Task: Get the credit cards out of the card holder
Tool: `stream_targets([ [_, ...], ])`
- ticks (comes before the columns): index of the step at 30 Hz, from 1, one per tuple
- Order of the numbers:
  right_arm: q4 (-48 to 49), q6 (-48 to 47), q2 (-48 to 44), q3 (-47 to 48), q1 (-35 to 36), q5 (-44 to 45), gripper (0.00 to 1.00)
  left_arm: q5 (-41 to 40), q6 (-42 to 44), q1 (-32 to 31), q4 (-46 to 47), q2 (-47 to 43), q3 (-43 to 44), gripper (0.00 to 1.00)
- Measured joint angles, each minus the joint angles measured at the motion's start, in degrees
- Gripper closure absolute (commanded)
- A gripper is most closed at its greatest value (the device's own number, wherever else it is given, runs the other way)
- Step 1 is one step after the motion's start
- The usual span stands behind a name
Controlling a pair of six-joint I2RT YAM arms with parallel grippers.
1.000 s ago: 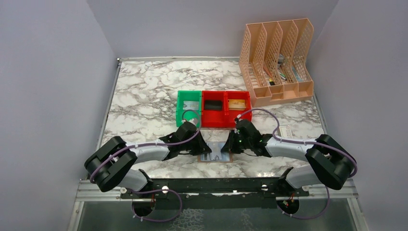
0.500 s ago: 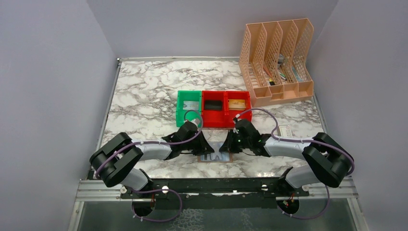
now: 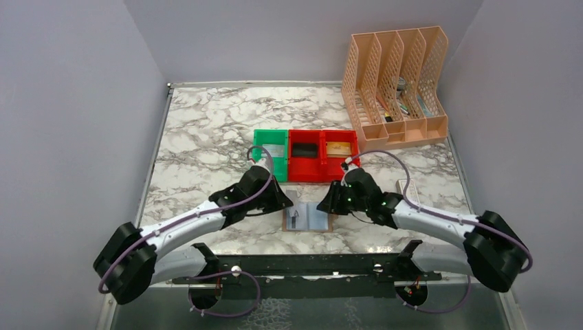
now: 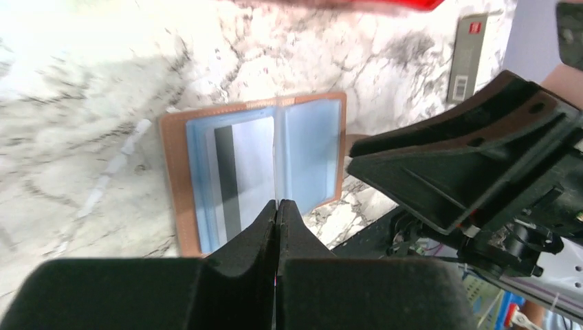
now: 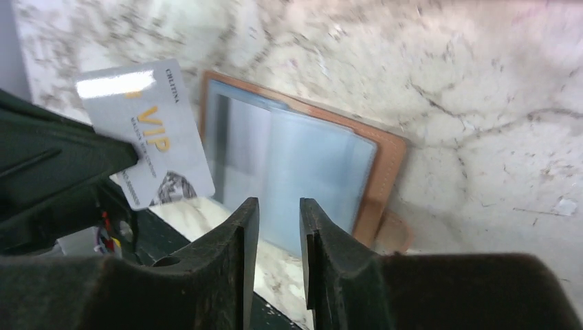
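The card holder [image 3: 307,219] lies open on the marble, brown outside and light blue inside [image 4: 254,168]. A silver-grey credit card with a dark stripe [image 4: 237,172] sits in its left pocket. My left gripper [image 3: 280,201] is just left of the holder and shut [image 4: 277,205] on a silver credit card marked VIP [image 5: 148,130], which is lifted clear of the holder. My right gripper [image 3: 324,205] hovers over the holder's right side [image 5: 295,165]. It is open [image 5: 278,206] by a narrow gap with nothing between the fingers.
A green bin [image 3: 270,152] and red bins [image 3: 323,165] stand just behind the holder, one holding a gold card [image 3: 337,147]. A white box with a red mark [image 3: 408,187] lies to the right. A peach file organiser [image 3: 395,86] stands at the back right.
My left gripper closed and rose from the holder with the silver VIP card. My right gripper opened slightly and rose above the holder.
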Motion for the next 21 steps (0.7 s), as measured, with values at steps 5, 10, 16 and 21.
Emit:
stream_targets([
  [5,-2.47,-0.98,-9.29,1.7,-0.15,4.02,0.44,-3.98,5.07,1.44,-9.11,-7.96,3.54,1.0],
  [10,-3.69,-1.64,-15.54,2.73,-0.87,7.76,0.35,-4.9,10.49,3.23,-14.86,-11.56,6.88,1.0],
  [16,-1.09,-3.06,-20.63,2.27,-1.4,8.66,0.33,-3.96,16.87,7.28,-17.05,-13.68,10.16,1.0],
  [21,3.65,-6.19,-21.49,1.11,-1.51,5.33,0.17,0.52,18.14,10.27,-13.57,-14.6,9.33,1.0],
])
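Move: The green bin, where the VIP card now in the left fingers seems bound, lies about 17 cm ahead of the left hand, 6 cm to its left and 6 cm below. The middle red bin is 17 cm ahead and 4 cm right, and the open card holder 5 cm right, 2 cm back and 7 cm below. From the right hand, the holder's middle lies some 5 cm left, 2 cm back and 4 cm below; the middle red bin is 17 cm ahead and 6 cm left. The VIP card, already clear of its pocket and still pinched in the shut left fingers, is carried up about 9 cm, then increasingly left and forward on the green bin's side, the left fingers tipping up some 20 degrees. The right hand climbs away from the holder about 12 cm and a little forward, its fingers opening wide and tilting up. ##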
